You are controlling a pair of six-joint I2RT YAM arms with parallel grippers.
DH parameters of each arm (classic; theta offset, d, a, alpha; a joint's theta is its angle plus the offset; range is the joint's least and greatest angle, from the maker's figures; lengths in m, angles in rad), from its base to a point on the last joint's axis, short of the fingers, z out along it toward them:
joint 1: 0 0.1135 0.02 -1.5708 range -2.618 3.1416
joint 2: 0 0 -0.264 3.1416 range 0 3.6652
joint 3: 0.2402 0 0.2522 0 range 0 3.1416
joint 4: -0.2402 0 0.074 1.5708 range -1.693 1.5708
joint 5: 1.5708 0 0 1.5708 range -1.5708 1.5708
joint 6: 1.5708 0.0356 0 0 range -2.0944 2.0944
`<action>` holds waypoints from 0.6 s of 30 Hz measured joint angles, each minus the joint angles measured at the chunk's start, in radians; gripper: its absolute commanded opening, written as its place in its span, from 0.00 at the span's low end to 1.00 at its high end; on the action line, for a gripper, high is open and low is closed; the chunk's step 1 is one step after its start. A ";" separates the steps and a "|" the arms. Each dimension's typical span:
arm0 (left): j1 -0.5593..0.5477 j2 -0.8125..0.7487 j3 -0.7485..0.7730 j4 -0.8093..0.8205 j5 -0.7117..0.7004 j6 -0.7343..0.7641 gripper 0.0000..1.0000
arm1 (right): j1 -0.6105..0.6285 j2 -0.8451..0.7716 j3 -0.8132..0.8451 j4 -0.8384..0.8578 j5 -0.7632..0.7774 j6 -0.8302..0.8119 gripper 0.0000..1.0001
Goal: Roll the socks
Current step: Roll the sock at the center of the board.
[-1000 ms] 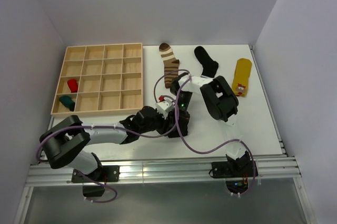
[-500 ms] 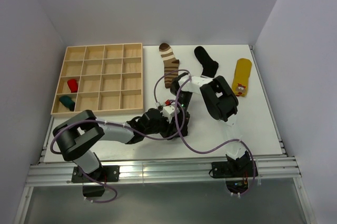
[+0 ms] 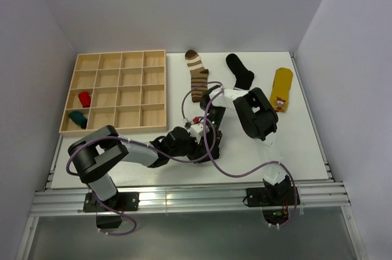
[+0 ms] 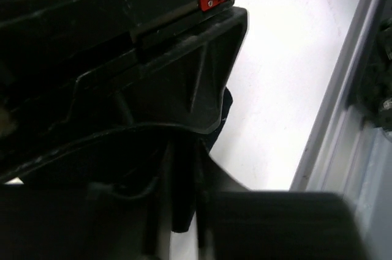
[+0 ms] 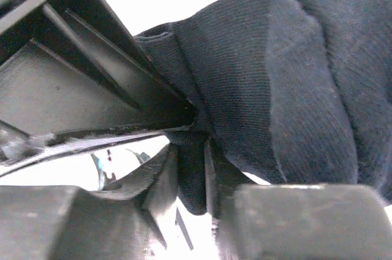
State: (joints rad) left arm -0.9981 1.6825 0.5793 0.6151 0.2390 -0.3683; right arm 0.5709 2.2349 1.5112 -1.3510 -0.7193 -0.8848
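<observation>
A black sock (image 5: 288,76) lies bunched between my two grippers near the table's front middle. My right gripper (image 5: 193,180) is shut on a fold of it. In the left wrist view my left gripper (image 4: 184,211) pinches a dark strip of the same sock (image 4: 225,107), with the right gripper's body filling the frame above. From the top, left gripper (image 3: 197,142) and right gripper (image 3: 212,130) touch and hide the sock. A brown-and-cream striped sock (image 3: 196,75), a plain black sock (image 3: 240,70) and a yellow sock (image 3: 282,89) lie flat at the back.
A wooden compartment tray (image 3: 122,54) stands at the back left, with a red roll (image 3: 84,98) and a teal roll (image 3: 78,118) in its left cells. Purple cables loop around both arms. A metal rail (image 3: 184,199) runs along the table's near edge.
My left arm has swung its elbow to the right and its jaws have closed in on the black sock. The right gripper has stayed in place, holding the sock.
</observation>
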 measured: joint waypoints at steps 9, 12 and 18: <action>0.029 0.043 -0.081 0.206 0.040 -0.124 0.00 | -0.035 -0.135 -0.121 0.158 -0.020 0.107 0.48; 0.058 0.066 -0.100 0.270 0.074 -0.174 0.00 | -0.085 -0.192 -0.145 0.242 -0.026 0.135 0.48; 0.146 0.123 -0.102 0.329 0.222 -0.283 0.00 | -0.257 -0.351 -0.192 0.375 -0.034 0.179 0.49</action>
State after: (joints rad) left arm -0.8516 1.8053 0.4774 0.9443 0.4606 -0.6518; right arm 0.3141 1.8839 1.3197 -0.9760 -0.7532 -0.7055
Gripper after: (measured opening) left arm 0.043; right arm 0.486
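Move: Just to the right of the left fingers lies the half-rolled black sock, its middle about 4 cm right and 2 cm ahead. From the right hand, which already holds its near edge, that middle is roughly 2 cm ahead and 1 cm left. From the right hand, the striped brown sock lies some 30 cm ahead and 6 cm left, the white-striped black sock 29 cm ahead and 11 cm right, and the yellow sock 24 cm ahead and 27 cm right. Taking over the rolled black sock, the left hand shuts its half-open fingers on the near edge, then keeps the pinch while easing barely 2 cm left and slightly forward, tilting some 20 degrees. The right fingers open and let go, and that hand draws off forward about 9 cm, rising 4–5 cm and drifting right, turning clockwise as it leaves the sock. ##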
